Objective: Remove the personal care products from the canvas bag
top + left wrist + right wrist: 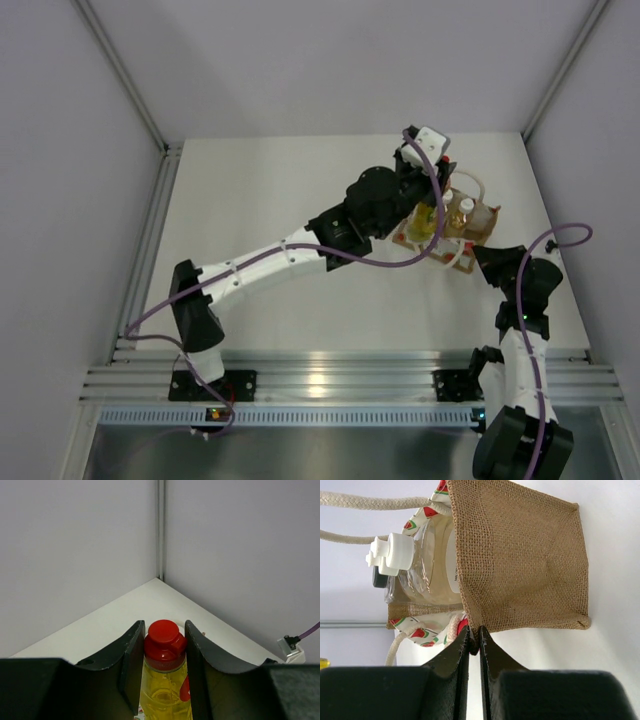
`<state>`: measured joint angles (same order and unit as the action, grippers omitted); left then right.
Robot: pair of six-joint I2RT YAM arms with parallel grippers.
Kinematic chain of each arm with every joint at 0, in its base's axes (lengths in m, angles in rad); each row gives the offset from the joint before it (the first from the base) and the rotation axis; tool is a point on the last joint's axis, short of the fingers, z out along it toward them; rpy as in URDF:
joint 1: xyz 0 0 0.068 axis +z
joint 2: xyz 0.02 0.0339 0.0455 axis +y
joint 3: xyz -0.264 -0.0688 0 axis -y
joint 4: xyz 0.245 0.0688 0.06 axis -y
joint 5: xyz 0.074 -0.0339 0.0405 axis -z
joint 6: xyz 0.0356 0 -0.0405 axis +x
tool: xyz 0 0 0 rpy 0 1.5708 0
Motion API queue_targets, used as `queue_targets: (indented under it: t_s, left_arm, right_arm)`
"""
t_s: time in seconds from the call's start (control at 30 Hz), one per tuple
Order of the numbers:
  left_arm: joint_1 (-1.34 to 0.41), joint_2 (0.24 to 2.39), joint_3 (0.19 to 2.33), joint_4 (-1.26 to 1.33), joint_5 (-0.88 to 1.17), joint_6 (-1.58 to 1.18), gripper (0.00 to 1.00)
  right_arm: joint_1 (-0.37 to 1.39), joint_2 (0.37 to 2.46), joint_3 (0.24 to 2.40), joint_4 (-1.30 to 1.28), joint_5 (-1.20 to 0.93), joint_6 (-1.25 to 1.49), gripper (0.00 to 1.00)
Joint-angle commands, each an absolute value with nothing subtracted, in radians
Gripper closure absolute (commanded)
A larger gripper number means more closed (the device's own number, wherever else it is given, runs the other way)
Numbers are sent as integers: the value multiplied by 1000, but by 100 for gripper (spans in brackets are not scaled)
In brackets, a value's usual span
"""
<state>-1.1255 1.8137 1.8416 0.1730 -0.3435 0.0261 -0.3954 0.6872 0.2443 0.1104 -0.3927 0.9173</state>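
The canvas bag stands at the back right of the table; in the right wrist view its brown weave fills the middle. My right gripper is shut on the bag's rim at its near corner. My left gripper is shut on a yellow bottle with a red cap, gripping it by the cap, at the bag's mouth. Other personal care products stay inside: two pale amber bottles with white caps and a dark cap behind them.
Pale rope handles loop out of the bag's mouth, and its watermelon-print lining folds over the rim. Grey walls close in the table on three sides; the back corner lies just beyond the left gripper.
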Motion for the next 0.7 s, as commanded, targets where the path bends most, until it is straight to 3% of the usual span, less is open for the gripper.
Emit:
queue_targets:
  t_s: [0.0, 0.37, 0.67]
  left_arm:
    - [-1109, 1631, 1710, 449, -413, 60, 100]
    - [-1022, 1396, 1304, 583, -500, 20, 100]
    - [-841, 1310, 1010, 768, -497, -78, 100]
  right_arm:
    - [-402, 689, 261, -26, -351, 876, 94]
    - [-402, 672, 293, -60, -348, 865, 94]
    - [-402, 654, 314, -84, -362, 853, 96]
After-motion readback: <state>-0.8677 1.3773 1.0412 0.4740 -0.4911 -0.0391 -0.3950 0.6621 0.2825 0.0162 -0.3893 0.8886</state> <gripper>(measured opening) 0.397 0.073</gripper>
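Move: The left hand already holds the red-capped bottle by its neck, above the canvas bag. The open table it is carried over lies about 28 cm to its left, 8 cm ahead and 42 cm below. The bag's middle is some 7 cm to its right, 2 cm ahead and 35 cm down. From the right hand, pinching the bag's near rim, that open table is about 40 cm left, 13 cm ahead and 12 cm below. The left hand carries the pinched bottle about 20 cm left, sinking 10 cm, away from the bag, turning counter-clockwise. ##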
